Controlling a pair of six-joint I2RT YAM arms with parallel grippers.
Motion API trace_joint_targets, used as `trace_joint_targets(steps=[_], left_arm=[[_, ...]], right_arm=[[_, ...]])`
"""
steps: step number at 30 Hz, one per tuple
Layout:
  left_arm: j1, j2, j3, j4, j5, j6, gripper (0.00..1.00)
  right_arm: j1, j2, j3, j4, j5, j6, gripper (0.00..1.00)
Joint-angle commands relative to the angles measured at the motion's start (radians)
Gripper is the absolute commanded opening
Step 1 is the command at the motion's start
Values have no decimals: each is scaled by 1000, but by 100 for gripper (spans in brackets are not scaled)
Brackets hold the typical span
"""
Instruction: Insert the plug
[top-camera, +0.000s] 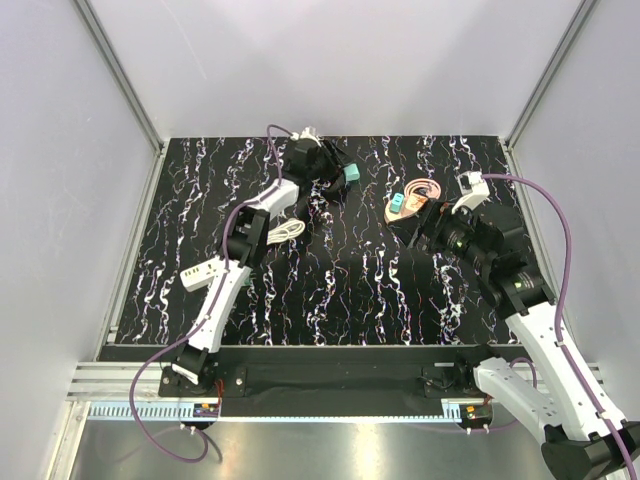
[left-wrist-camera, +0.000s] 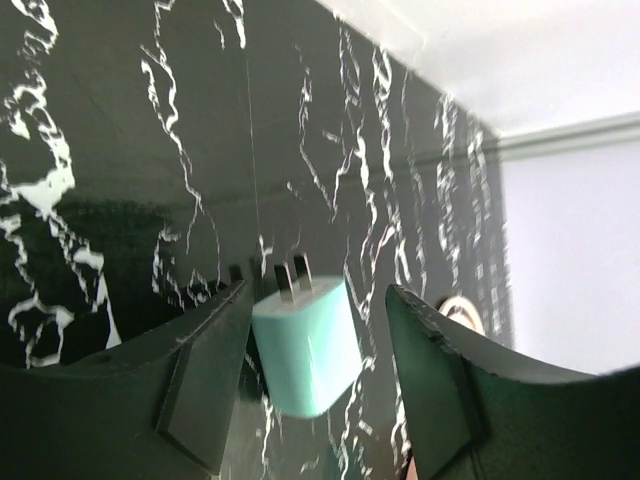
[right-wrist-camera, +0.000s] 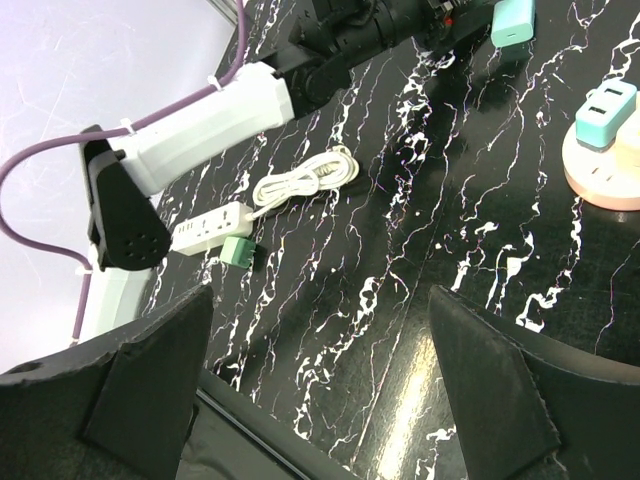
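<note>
The plug (left-wrist-camera: 305, 350), a small teal cube with two metal prongs pointing away from the camera, sits between the fingers of my left gripper (left-wrist-camera: 318, 295). It lies close against the left finger, and a clear gap separates it from the right finger (left-wrist-camera: 440, 370), so the jaws stand open around it. From above, the plug (top-camera: 351, 176) and the left gripper (top-camera: 335, 172) are at the far back middle of the table. The white power strip (top-camera: 205, 272) lies at the left, partly under the left arm. My right gripper (top-camera: 425, 222) hovers open and holds nothing, over bare table (right-wrist-camera: 320, 295).
A round peach disc (top-camera: 415, 200) carrying a teal-and-white adapter (right-wrist-camera: 605, 115) sits just beyond the right gripper. A coiled white cable (top-camera: 290, 232) runs to the power strip (right-wrist-camera: 210, 228), with a brighter green cube (right-wrist-camera: 238, 251) beside it. Grey walls enclose the black marbled table.
</note>
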Motion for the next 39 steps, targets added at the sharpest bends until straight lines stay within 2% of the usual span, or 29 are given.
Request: trace_joint_targets(steps=[1,8,14,19,31,35,39], left_arm=[[-14,-90,-47,-178,27,122,63],[-23,-124,-41,-307,-26,216,63],[-23,-74,48,-394,-22,203,61],[-12,-60,42,-407,-11,162,56],[-11,-72,35,-451,-20,193,42],[-11,-112,-13,-460,-11,205,36],[-11,-190,-147,-460,16,248,34]], right_arm=[[8,-17,-6,55,3,1,95],[8,-15,-10,66,-5,4,95],[10,-24,-15,64,-1,-2,95],[13,-30,-10,60,-2,-5,95],[14,-35,-4,54,1,-2,95],[14,-31,-3,54,6,1,95],[14,-8,6,47,9,21,93]])
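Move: The teal plug lies with its prongs facing out between the left hand's parted fingers, about 1 cm back, 1 cm to the right and 2 cm below. The plug already on the round socket is some 13 cm back and 13 cm right, at about the hand's height. The round socket is roughly 16 cm back and 15 cm right, 2 cm lower. From the idle right hand, the loose plug lies about 38 cm ahead, 12 cm left and 27 cm below. With the loose plug between its fingertips, touching the left one, the left hand draws back about 4 cm, with hardly any sideways travel. It rolls its left side up by some 10 degrees while tipping slightly downward. Most of the retreat comes early; the fingers then close from over half open to about a third, beside the plug's near side, without gripping it. ##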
